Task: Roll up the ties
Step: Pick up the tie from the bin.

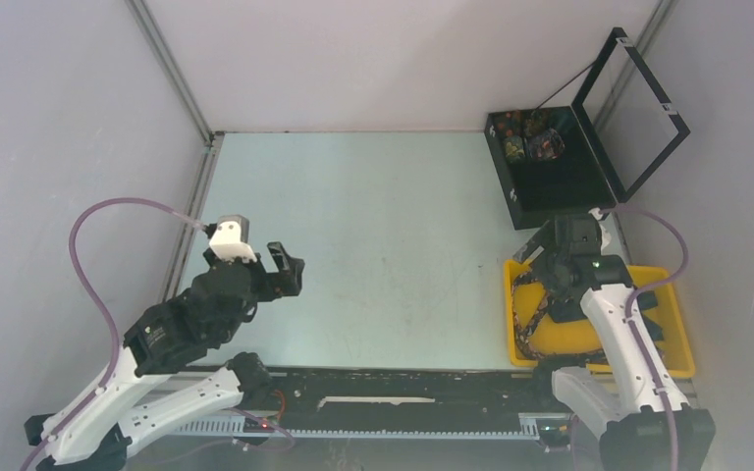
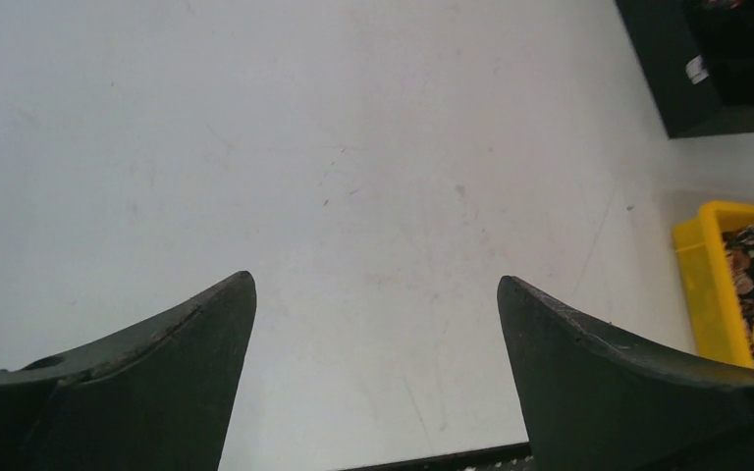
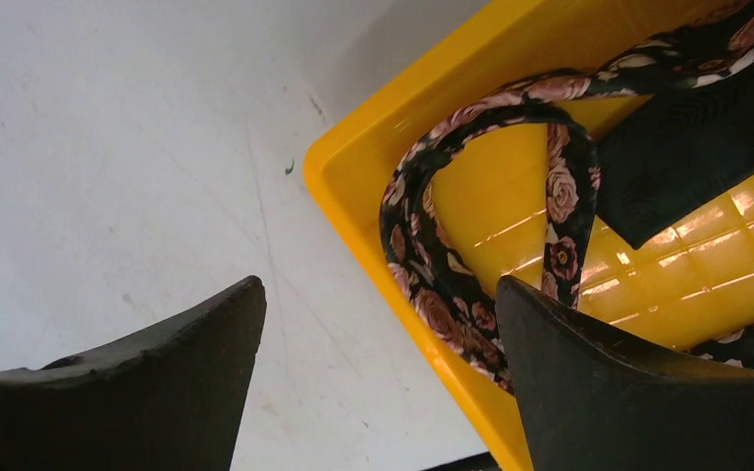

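Note:
A black tie with pink roses (image 3: 417,260) loops along the left inner wall of a yellow bin (image 3: 353,186), and a plain dark tie (image 3: 687,147) lies over it further in. From above, the rose tie (image 1: 523,314) curls in the bin (image 1: 673,334) at the table's right. My right gripper (image 3: 378,285) is open, with one finger over the table and the other over the bin, astride its left wall and holding nothing. My left gripper (image 1: 290,267) hangs open and empty over the bare table at the left, far from the bin (image 2: 697,285).
A black box (image 1: 550,177) with its lid (image 1: 638,108) propped open stands at the back right, with rolled patterned fabric (image 1: 530,137) in its far end. A black rail (image 1: 393,388) runs along the near table edge. Grey walls close in on both sides.

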Robot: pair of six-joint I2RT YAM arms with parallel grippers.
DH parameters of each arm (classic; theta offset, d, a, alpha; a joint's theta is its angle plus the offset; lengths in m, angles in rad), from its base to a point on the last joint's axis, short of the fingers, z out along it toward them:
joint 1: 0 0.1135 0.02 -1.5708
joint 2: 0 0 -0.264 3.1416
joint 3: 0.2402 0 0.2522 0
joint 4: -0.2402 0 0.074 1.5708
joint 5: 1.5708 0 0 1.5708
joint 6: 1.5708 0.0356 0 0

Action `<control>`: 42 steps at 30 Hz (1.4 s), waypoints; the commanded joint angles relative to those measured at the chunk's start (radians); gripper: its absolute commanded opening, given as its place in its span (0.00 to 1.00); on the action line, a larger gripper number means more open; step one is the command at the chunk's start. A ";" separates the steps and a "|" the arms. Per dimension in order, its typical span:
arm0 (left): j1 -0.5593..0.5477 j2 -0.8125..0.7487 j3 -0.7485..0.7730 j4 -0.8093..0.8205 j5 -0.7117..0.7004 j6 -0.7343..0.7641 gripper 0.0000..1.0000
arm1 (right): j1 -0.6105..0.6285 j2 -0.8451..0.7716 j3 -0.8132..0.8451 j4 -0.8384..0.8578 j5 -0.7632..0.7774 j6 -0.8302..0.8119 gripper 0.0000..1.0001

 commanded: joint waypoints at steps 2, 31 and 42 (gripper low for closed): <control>0.005 -0.049 -0.023 -0.100 0.005 -0.031 0.99 | -0.053 0.053 -0.048 0.114 0.003 0.025 0.89; 0.005 -0.295 -0.072 -0.168 -0.011 -0.078 0.98 | -0.098 0.402 -0.159 0.356 0.063 0.096 0.26; 0.004 -0.410 -0.165 -0.119 -0.006 -0.114 0.98 | -0.088 0.177 -0.036 0.249 0.051 -0.010 0.00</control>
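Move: The floral tie's looped stretch, inside the yellow bin's far-left corner, lies about 2 cm ahead of the right hand, 3 cm to its right and 12 cm below. That bin corner is some 4 cm ahead and 5 cm left of the hand; the dark green cloth is about 4 cm back and 14 cm right; the black box is roughly 30 cm ahead and 12 cm right. From the left hand, the looped stretch is about 50 cm right, 5 cm ahead and 26 cm below. Down into the bin's far-left corner goes the right hand, about 11 cm, easing slightly forward and right and turning some 10 degrees clockwise; its wide fingers shut on the floral tie near the bottom, pinch it and begin lifting, about 2 cm. The empty left hand, still open, drifts back, left and down, away from the bin. ##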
